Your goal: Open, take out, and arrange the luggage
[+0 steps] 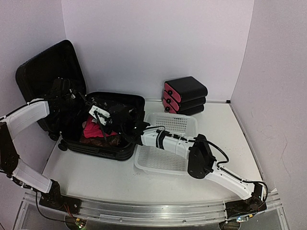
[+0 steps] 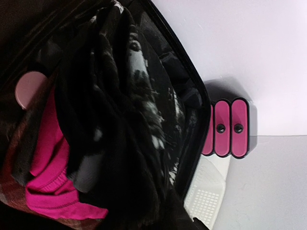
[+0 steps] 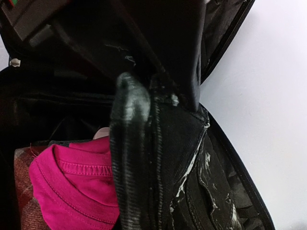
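The luggage (image 1: 48, 67) lies open at the left, lid upright against the wall, its rim showing in the wrist views (image 2: 192, 96) (image 3: 240, 167). Inside are a black denim garment (image 1: 122, 109) (image 2: 120, 120) (image 3: 187, 143), a pink garment (image 1: 91, 128) (image 2: 48, 191) (image 3: 72, 182) and a plaid cloth (image 3: 21, 191). My right gripper (image 1: 111, 120) (image 3: 153, 91) is inside the case, shut on a fold of the black garment. My left gripper (image 1: 79, 98) sits by the lid amid black cloth, which hides its fingers.
A white mesh basket (image 1: 168, 143) (image 2: 206, 201) stands just right of the case, under my right forearm. Three stacked black boxes with pink fronts (image 1: 184, 96) (image 2: 223, 127) sit at the back by the wall. White walls close in on three sides.
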Robot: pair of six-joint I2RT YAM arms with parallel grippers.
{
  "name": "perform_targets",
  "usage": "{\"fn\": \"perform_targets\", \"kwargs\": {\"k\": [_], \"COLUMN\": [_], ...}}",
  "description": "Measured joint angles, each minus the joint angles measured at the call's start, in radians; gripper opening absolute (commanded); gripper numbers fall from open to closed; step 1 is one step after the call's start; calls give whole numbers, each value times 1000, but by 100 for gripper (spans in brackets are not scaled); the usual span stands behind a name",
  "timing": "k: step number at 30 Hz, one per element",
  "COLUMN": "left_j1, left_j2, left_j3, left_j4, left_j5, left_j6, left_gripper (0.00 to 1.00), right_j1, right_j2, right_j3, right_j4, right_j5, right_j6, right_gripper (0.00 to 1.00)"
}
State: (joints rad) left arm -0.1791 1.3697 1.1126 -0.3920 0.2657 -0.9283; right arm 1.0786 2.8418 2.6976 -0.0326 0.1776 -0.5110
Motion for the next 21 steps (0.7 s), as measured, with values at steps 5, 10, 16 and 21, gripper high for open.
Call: {"fn": "perform_targets", "kwargs": {"k": [5, 10, 16, 21], "left_j1": [-3, -8, -8, -8], "left_j2": [-77, -254, -382, -434], "left_j3": [0, 59, 196, 192], "left_j4": [-1, -45, -99, -134], "left_j5": [57, 77, 45, 36], "left_j6": [90, 219, 334, 364], "left_gripper": [81, 87, 87, 87], "right_j1": [-33, -76, -125, -142], "right_j2": [-38, -121, -225, -364], "right_j3": [-27, -48, -49, -80], "right_j4": [-51, -124, -193, -305], "right_j5": [-72, -143, -166, -153], "right_j6": [69, 193, 366, 470], "right_gripper": [0, 0, 0, 0]}}
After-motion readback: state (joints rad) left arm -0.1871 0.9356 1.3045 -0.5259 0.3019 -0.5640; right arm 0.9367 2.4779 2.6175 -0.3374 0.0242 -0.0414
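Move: Both hands still grip the folded black garment above the open suitcase, its middle about 5 cm right of and 4 cm below the left hand, 3 cm ahead. The white basket's middle lies roughly 26 cm right of the right hand, 12 cm nearer and 13 cm below. From the right hand the pink shirt is about 7 cm back, 3 cm left and 9 cm down; the drawer stack is some 33 cm right, 8 cm ahead and 8 cm down. Left fingers open, rising about 20 cm and back from the black garment; the right lifts it 15 cm, rightward. ##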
